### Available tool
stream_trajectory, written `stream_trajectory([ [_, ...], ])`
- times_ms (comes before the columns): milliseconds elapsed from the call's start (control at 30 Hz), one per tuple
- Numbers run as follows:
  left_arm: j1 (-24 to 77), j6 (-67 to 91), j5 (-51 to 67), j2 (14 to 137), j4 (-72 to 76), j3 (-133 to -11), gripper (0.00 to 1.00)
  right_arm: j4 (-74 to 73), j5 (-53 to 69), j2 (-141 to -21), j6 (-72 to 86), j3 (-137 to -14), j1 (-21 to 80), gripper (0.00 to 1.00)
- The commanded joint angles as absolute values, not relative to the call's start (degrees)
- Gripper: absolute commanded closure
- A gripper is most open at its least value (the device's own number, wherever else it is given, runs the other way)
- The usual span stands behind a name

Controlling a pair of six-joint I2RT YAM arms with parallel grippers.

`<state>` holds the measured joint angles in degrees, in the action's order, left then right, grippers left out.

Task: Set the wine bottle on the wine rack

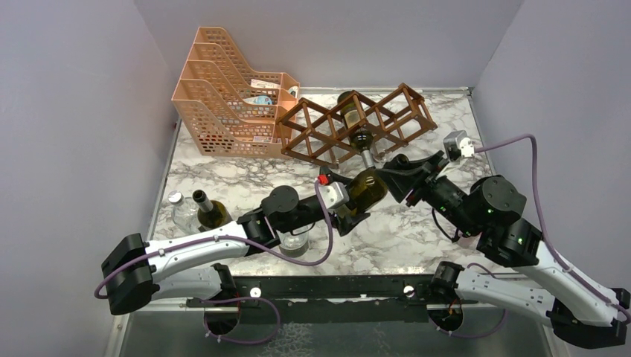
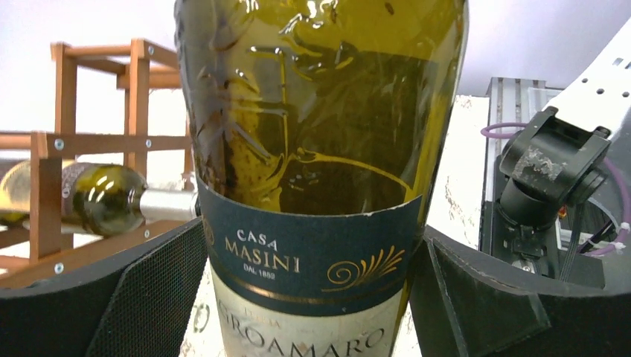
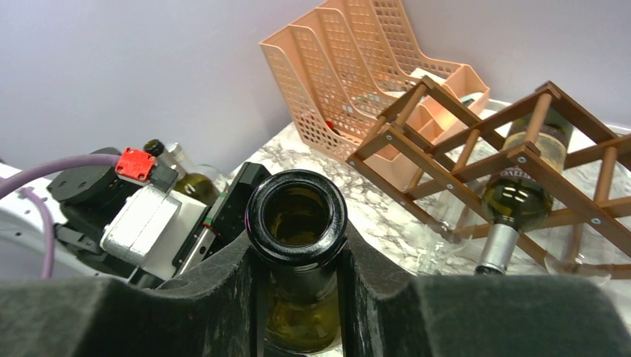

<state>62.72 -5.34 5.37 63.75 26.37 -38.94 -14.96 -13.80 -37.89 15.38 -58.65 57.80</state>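
The green wine bottle (image 1: 364, 188) hangs tilted over the middle of the table, in front of the wine rack (image 1: 387, 119). My right gripper (image 1: 394, 177) is shut on its neck; the right wrist view shows the open mouth (image 3: 298, 216) just above the closed fingers (image 3: 223, 297). My left gripper (image 1: 356, 204) stands open, with a finger on either side of the bottle's labelled body (image 2: 320, 149), close against the glass. The reddish-brown lattice rack (image 2: 56, 186) (image 3: 446, 156) holds another bottle (image 1: 356, 123) lying in one opening, neck pointing toward me.
A peach perforated file tray (image 1: 223, 97) stands left of the rack at the back. A dark bottle (image 1: 208, 212) and a clear one (image 1: 178, 212) stand at the near left, beside the left arm. A glass (image 1: 294, 242) sits under that arm.
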Motion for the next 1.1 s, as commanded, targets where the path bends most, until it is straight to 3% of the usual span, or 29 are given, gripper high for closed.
stream_trajectory([
  [0,62.7,-9.9,9.8,62.5,31.8,-38.3,0.01,-4.8,-6.9,-35.3,16.8,-60.2,58.2,0.99],
  [133,62.7,-11.5,8.1,62.4,32.3,-38.4,0.03,-4.7,-4.7,-34.2,16.4,-59.7,58.3,0.99],
  [233,62.7,-12.1,8.1,62.2,33.1,-38.5,0.19,-4.9,-4.6,-33.6,16.4,-59.3,58.3,0.99],
  [333,62.7,-14.3,8.0,61.7,33.4,-38.7,0.5,-6.4,-4.8,-33.4,16.3,-59.5,58.3,0.95],
  [400,62.7,-17.5,8.8,61.1,33.4,-38.8,0.98,-8.4,-5.9,-33.4,17.0,-60.1,58.2,0.84],
  [533,62.7,-26.6,8.4,59.3,32.9,-39.5,1.0,-13.3,-7.9,-33.4,17.1,-61.3,58.2,0.54],
  [600,62.7,-31.3,7.8,58.4,32.4,-40.2,1.0,-15.8,-9.0,-33.4,17.0,-62.1,58.3,0.45],
  [800,62.7,-44.3,1.9,58.7,25.9,-42.8,1.0,-25.7,-11.3,-33.8,16.1,-65.9,58.3,0.31],
  [1067,62.7,-59.3,-1.8,57.3,17.8,-42.0,1.0,-40.0,-15.5,-37.3,15.0,-71.5,58.2,0.29],
])
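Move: The wine bottle stands steeply tilted between the open left fingers, its middle about 5 cm above the left hand, 3 cm ahead and 3 cm to its right. The right hand still grips the neck, with the bottle's middle some 9 cm below, 6 cm back and 5 cm left. From that hand, the rack's middle is about 15 cm ahead, 4 cm left and 31 cm lower. Left closes on the bottle, right lets go, retreating 5 cm right-back; left tips neck rightward about 40 degrees. ##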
